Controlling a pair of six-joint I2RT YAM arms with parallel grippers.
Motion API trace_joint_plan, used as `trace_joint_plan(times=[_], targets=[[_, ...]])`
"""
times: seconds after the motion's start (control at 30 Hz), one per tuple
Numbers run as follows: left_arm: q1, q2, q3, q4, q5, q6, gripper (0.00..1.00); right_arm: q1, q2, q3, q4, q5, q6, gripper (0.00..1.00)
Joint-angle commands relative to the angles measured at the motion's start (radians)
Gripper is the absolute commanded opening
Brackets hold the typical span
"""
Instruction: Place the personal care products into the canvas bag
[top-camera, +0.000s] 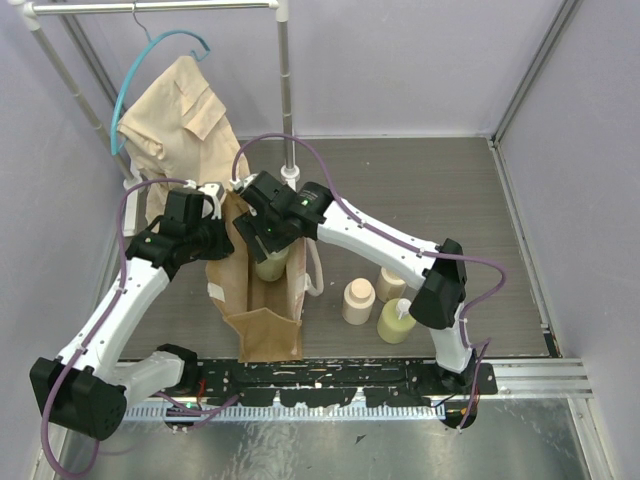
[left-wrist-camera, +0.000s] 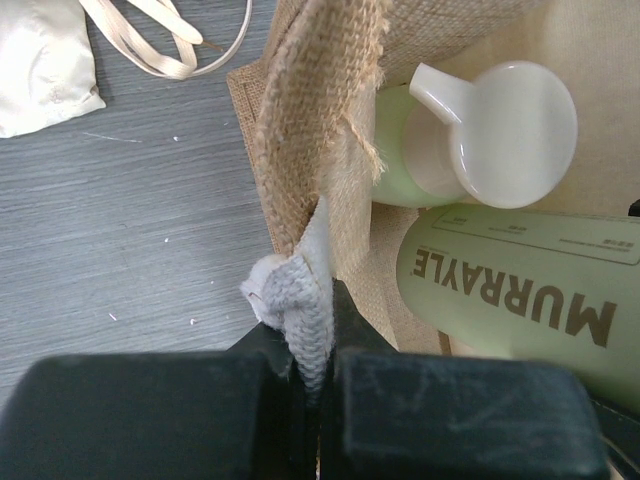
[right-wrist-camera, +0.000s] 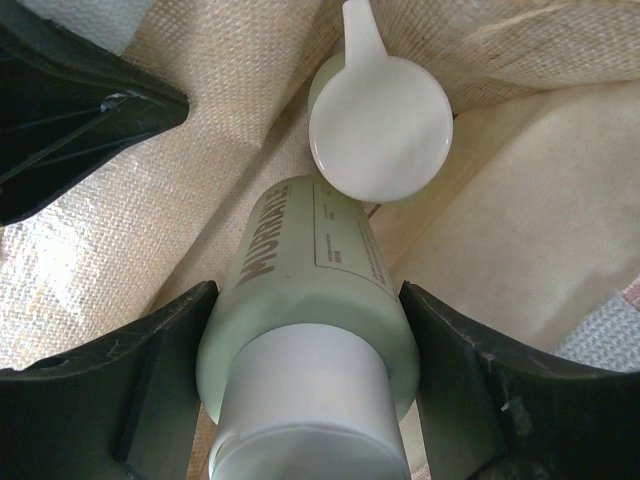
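The tan canvas bag (top-camera: 268, 322) stands upright at the middle left of the table. My left gripper (top-camera: 213, 238) is shut on the bag's left rim, pinching a whitish woven strap (left-wrist-camera: 298, 315) between its jaws (left-wrist-camera: 318, 372). My right gripper (right-wrist-camera: 308, 365) is shut on an olive-green bottle (right-wrist-camera: 305, 280), which hangs inside the bag's open mouth (top-camera: 271, 262). Beside it in the bag stands another green bottle with a white pump top (right-wrist-camera: 380, 125). Right of the bag, two beige bottles (top-camera: 358, 301) (top-camera: 391, 283) and one green bottle (top-camera: 396, 322) stand on the table.
A beige shirt (top-camera: 175, 115) on a teal hanger hangs from a white rack whose pole (top-camera: 287, 100) stands just behind the bag. Loose strap handles (left-wrist-camera: 160, 40) and a white tag (left-wrist-camera: 40, 65) lie left of the bag. A metal rail (top-camera: 530, 375) runs along the near edge.
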Motion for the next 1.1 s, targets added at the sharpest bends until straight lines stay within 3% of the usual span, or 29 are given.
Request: trace_joint_plan(times=[0.0, 0.37, 1.07], targets=[[0.003, -0.014, -0.018, 0.015, 0.010, 0.012, 0.00, -0.007, -0.006, 0.114, 0.001, 0.110, -0.007, 0.01], [0.004, -0.035, -0.033, 0.018, 0.019, 0.003, 0.00, -0.028, 0.114, 0.189, -0.004, 0.095, -0.020, 0.01], [0.003, -0.045, -0.038, 0.019, 0.025, -0.012, 0.00, -0.049, 0.187, 0.038, 0.055, 0.078, -0.027, 0.01]])
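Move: The right hand already has the green Murrayle bottle in the bag's mouth. The free floor spot it is meant for lies roughly 18 cm below that hand, 2 cm ahead. The standing pump bottle is some 5 cm ahead, 2 cm left and 9 cm below; the bag's right rim is about 6 cm right, level front to back and 3 cm lower. From the left hand, which grips the left rim, that spot is about 8 cm right, 1 cm ahead and 15 cm below. Down into the canvas bag goes the right hand with the green bottle, about 8 cm in two steps, easing roughly 2.5 cm forward along the way, close beside the pump bottle's head. Its fingers keep their hold and tilt some 10 degrees nearer to straight down; the left hand stays put, still pinching the bag's left rim. ##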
